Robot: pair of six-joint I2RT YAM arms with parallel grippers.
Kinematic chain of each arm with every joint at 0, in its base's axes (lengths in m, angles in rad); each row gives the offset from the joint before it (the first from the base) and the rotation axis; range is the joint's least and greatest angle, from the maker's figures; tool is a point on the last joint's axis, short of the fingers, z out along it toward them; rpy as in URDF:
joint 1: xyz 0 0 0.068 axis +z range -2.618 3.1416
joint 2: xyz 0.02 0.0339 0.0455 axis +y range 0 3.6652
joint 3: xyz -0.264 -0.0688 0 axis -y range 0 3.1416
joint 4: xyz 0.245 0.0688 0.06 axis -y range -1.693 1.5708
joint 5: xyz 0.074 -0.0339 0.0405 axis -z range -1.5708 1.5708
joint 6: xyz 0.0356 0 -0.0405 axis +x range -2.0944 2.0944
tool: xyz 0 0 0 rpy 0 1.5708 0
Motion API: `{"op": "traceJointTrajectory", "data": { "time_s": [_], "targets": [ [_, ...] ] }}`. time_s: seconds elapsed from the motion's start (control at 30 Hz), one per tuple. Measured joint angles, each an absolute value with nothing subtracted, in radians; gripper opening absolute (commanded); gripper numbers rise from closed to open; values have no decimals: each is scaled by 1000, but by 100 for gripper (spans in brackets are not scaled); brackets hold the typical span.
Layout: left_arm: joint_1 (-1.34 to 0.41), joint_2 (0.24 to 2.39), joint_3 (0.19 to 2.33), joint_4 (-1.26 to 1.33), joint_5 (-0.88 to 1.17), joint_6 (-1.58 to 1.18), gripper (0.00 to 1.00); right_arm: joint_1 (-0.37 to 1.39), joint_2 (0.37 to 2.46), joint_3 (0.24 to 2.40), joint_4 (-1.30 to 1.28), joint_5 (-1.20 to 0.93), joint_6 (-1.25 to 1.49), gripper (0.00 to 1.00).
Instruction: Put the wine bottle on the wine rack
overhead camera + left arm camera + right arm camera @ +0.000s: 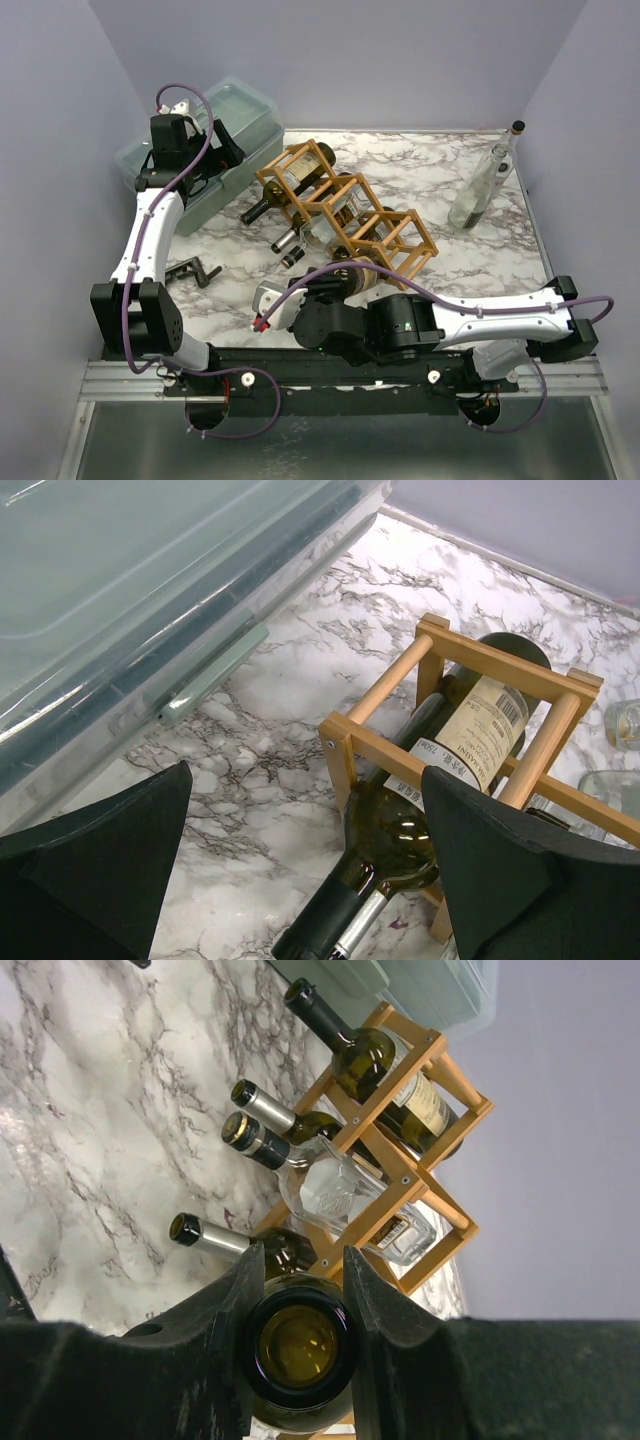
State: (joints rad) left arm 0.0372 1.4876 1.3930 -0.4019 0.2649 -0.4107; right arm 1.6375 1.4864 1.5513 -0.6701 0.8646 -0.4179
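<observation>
The wooden wine rack [345, 210] lies slantwise on the marble table, with several bottles lying in its cells. My right gripper [300, 1260] is shut on the neck of a dark green wine bottle [300, 1345]; I look straight into its open mouth. In the top view this bottle [352, 272] points at the rack's near side, with the right gripper [325, 285] behind it. The rack [400, 1160] rises just beyond the held bottle. My left gripper [232, 150] hangs open by the rack's far-left end, its jaws [305, 775] wide to the left of a labelled green bottle [480, 720] resting in the rack [480, 660].
A translucent green lidded bin [215, 130] stands at the back left, close beside the left gripper. A clear glass bottle [480, 190] stands upright at the back right. A small black object [195, 270] lies on the table near the left arm. Grey walls enclose the table.
</observation>
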Motion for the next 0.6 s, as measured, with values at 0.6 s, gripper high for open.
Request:
{"op": "traceJointTrajectory", "data": {
  "time_s": [0.6],
  "targets": [
    [37,1488,1393,-402,265,-411,99,1648,1588,1438,-595,1006,-533,1]
  ]
}}
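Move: The rack's free upper cell, at its right-hand end, is the place for the wine bottle I hold by the neck in my right hand: about 14 cm ahead of that hand, 13 cm to its right and some 10 cm lower. The clear bottle in the next cell lies roughly 18 cm ahead, 1 cm to the right and 11 cm down; a silver-necked bottle lies low, about 8 cm ahead, 5 cm right and 20 cm below. From my idle left hand the free cell is about 17 cm back, 30 cm right and 7 cm down. Keeping my right fingers shut on the neck, I lower that end of the bottle about 5 cm, slowly at first and then faster, easing roughly 1 cm forward. Meanwhile I roll the wrist some 15 degrees so the bottle comes closer to level, its base end staying forward and to the right against the rack's front at the free cell. ##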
